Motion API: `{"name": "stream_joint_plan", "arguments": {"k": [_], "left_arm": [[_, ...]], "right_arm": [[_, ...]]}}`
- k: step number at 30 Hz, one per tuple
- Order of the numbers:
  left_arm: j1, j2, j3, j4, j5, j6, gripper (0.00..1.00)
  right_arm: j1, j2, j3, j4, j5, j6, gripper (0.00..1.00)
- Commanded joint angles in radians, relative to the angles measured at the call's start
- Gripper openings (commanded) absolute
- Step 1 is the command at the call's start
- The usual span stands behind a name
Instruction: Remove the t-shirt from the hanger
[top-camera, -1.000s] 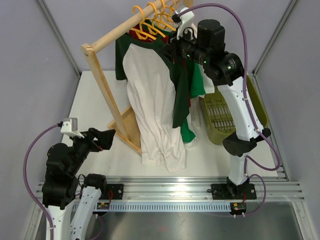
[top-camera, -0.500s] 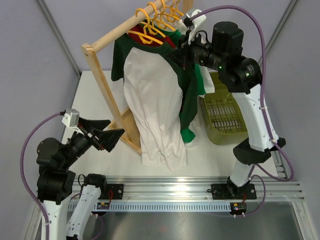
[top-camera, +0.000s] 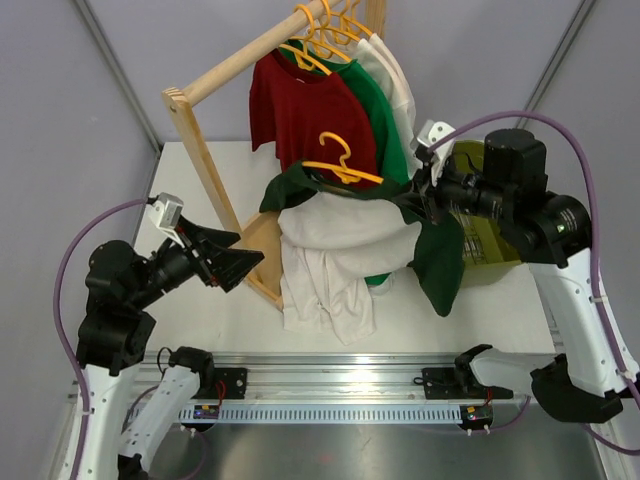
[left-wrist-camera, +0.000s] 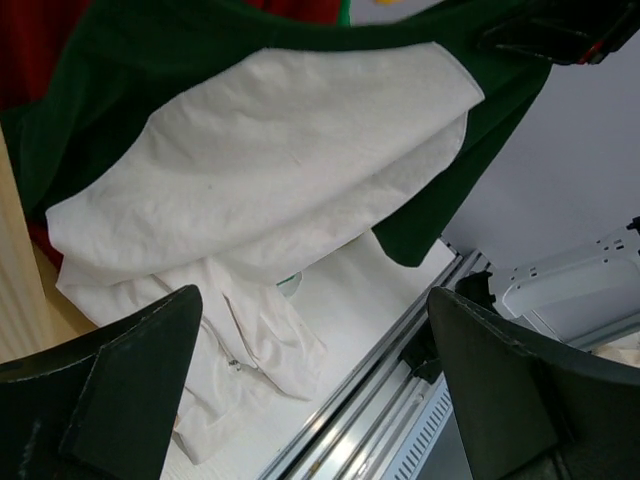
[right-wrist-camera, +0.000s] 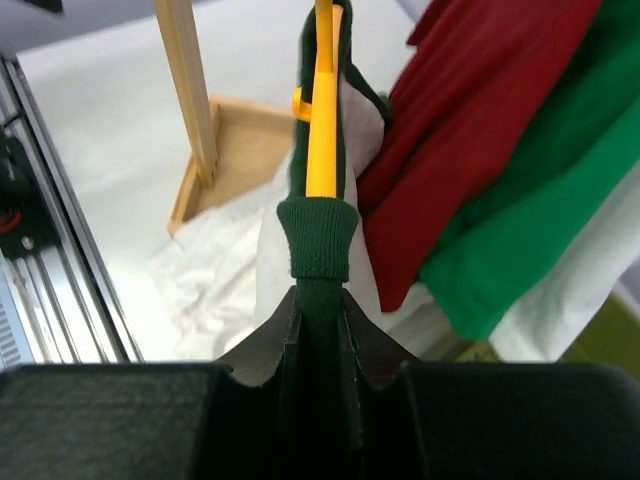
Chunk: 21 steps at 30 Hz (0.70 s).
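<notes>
The t-shirt (top-camera: 345, 225), white with dark green sleeves, hangs bunched in front of the rack, off the rail, with its hem above the table. The orange hanger (top-camera: 340, 165) is still in its neck, hook free in the air. My right gripper (top-camera: 425, 198) is shut on the shirt's dark green ribbed edge (right-wrist-camera: 320, 240), with the hanger arm (right-wrist-camera: 321, 100) running into that fabric above the right gripper (right-wrist-camera: 320, 300). My left gripper (top-camera: 235, 265) is wide open and empty, left of the shirt. In the left wrist view the gripper (left-wrist-camera: 315, 375) faces the shirt (left-wrist-camera: 280, 170).
The wooden rack (top-camera: 200, 150) still carries a red tee (top-camera: 300, 110), an all-green tee (top-camera: 378, 105) and a white shirt (top-camera: 398, 70) on orange hangers. An olive basket (top-camera: 478, 240) stands behind my right arm. The rack's base (top-camera: 255, 245) sits by my left gripper.
My right arm has pulled the t-shirt and its hanger off the rail, down and toward the right. The red tee is now uncovered. My left gripper has risen and turned toward the shirt.
</notes>
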Motion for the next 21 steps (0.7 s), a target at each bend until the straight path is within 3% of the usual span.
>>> {"name": "stream_joint_plan", "arguments": {"k": [1, 3, 5, 10, 16, 21], "left_arm": [[-0.098, 0.024, 0.038, 0.028, -0.073, 0.001, 0.98], [-0.176, 0.053, 0.024, 0.045, -0.186, -0.016, 0.96], [-0.334, 0.081, 0.015, 0.065, -0.290, -0.048, 0.96], [-0.687, 0.257, 0.012, 0.164, -0.733, -0.135, 0.96], [-0.709, 0.412, -0.069, 0.386, -0.919, -0.338, 0.95], [-0.709, 0.516, -0.051, 0.438, -0.993, -0.407, 0.92]], "right_arm": [[-0.063, -0.080, -0.161, -0.006, -0.031, -0.093, 0.00], [-0.100, -0.129, -0.226, -0.002, -0.067, -0.091, 0.00], [-0.113, -0.161, -0.300, 0.007, -0.101, -0.077, 0.00], [-0.166, -0.198, -0.402, 0.037, -0.152, -0.048, 0.00], [-0.177, -0.233, -0.392, 0.027, -0.167, -0.031, 0.00], [-0.186, -0.241, -0.373, 0.018, -0.183, -0.018, 0.00]]}}
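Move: The dark-green and white t-shirt's neckline, near the hanger's left end, lies about 13 cm ahead of the left hand and 11 cm to its right, roughly level with it. The hanger's middle is some 6 cm farther right of that spot and 2 cm farther out, and the rack post stands 12 cm ahead of the left hand, 4 cm to its left. The right hand already grips the shirt's right shoulder; from it the neckline is about 18 cm left, 6 cm ahead and 6 cm lower. Swing the left gripper some 13 cm right towards the neckline, then forward and about 10 cm down as well, tipping the fingers down about 20 degrees, jaws kept wide open. Meanwhile keep the right fingers pinched on the shoulder and lower it about 11 cm, easing right and slightly back, before letting it rise a centimetre or so. ##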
